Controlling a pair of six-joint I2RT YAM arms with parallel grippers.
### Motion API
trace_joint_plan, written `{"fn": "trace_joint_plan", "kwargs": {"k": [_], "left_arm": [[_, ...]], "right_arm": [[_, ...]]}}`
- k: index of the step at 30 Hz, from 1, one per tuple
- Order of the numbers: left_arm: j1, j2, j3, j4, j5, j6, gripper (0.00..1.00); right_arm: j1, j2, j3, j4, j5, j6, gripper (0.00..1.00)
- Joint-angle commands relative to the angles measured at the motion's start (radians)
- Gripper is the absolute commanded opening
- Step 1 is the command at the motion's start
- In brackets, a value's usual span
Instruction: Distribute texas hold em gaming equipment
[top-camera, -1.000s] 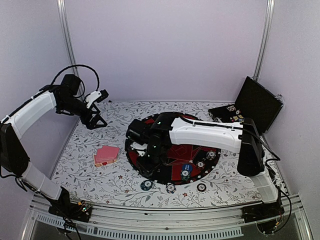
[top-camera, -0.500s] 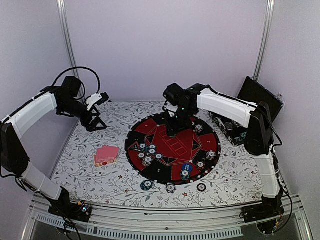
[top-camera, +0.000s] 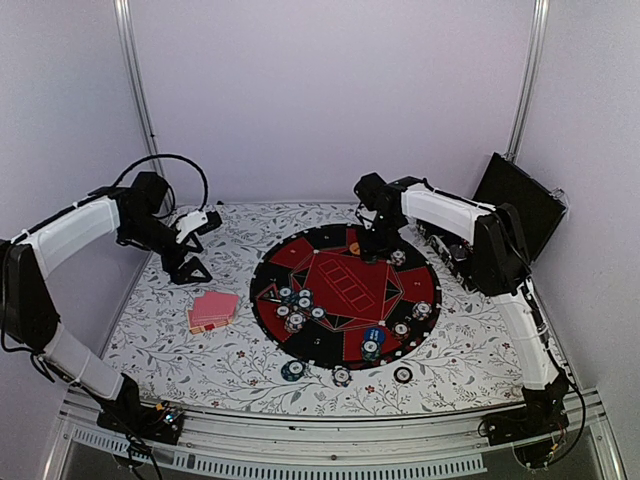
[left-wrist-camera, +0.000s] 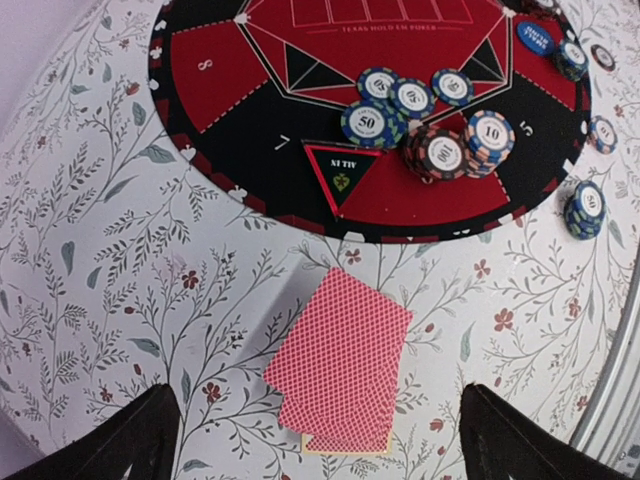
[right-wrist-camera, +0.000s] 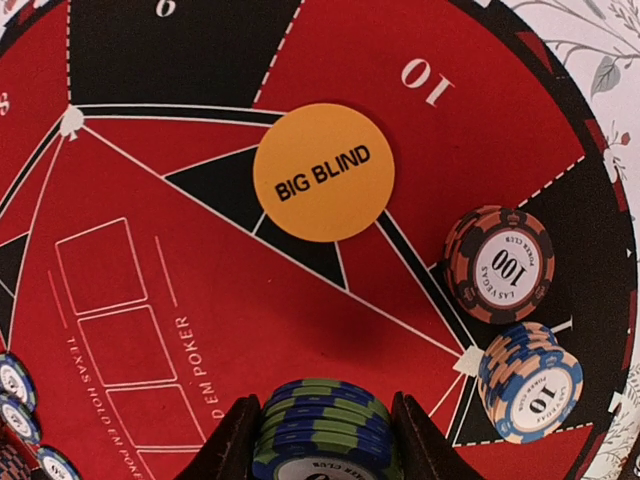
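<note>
In the right wrist view my right gripper (right-wrist-camera: 322, 408) is shut on a stack of blue-and-green poker chips (right-wrist-camera: 325, 440), held just above the red felt. From above, the right gripper (top-camera: 372, 245) hangs over the far part of the round mat (top-camera: 345, 290). An orange "BIG BLIND" disc (right-wrist-camera: 323, 172) lies just ahead of it. Stacks marked 100 (right-wrist-camera: 500, 263) and 10 (right-wrist-camera: 530, 385) stand to its right. My left gripper (left-wrist-camera: 316, 420) is open and hovers above a fanned pile of pink-backed cards (left-wrist-camera: 340, 375). That pile of cards (top-camera: 213, 310) lies left of the mat, near the left gripper (top-camera: 188, 268).
Several chips (top-camera: 298, 305) sit on the mat's left sector. A blue disc (top-camera: 373, 335) and more chips lie on its near right. Three chip stacks (top-camera: 341, 376) rest on the floral cloth before the mat. A black case (top-camera: 515, 205) stands open at the back right.
The right arm swung from the near-left side of the mat across to its far side. The left gripper shifted slightly nearer and to the right, toward the cards.
</note>
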Motion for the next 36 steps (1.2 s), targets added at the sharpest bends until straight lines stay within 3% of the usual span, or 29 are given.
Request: {"fn": "trace_joint_plan", "kwargs": {"k": [1,29,36], "left_arm": [[0.003,0.044,-0.041,0.000,-0.023,0.081,0.99],[0.001,0.074,-0.053,0.015,-0.045,0.101,0.99],[-0.003,0.080,-0.040,0.010,-0.048,0.093,1.00]], "right_arm": [[0.001,0.035,0.036,0.058,-0.012,-0.014,0.19],[-0.032,0.129,0.102,0.125,0.072,-0.009,0.20],[-0.033,0.134,0.104,0.111,0.060,-0.016,0.32]]}}
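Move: The right hand, about 5 cm above the felt, grips a stack of blue-green 50 chips; the Big Blind disc lies some 6 cm ahead of it and 3 cm to its left. The red 100 stack stands about 6 cm ahead and 3 cm right, the 10 stack about 3 cm ahead and 6 cm right. For the empty left hand, the cards lie almost straight below, about 15 cm down and 1 cm ahead, with the All In triangle some 7 cm ahead and 12 cm right. Keeping its grip on the 50 chips, the right hand first sinks about 3.5 cm beside the 100 and 10 stacks, then eases forward towards the Big Blind disc while rising again slightly, some 4 cm farther out in all, its fingertips tipping a few degrees forward. The left hand drops quickly about 5 cm towards the cards, turning its wide-open fingers more steeply down by just under 10 degrees, then stays above them without touching. ##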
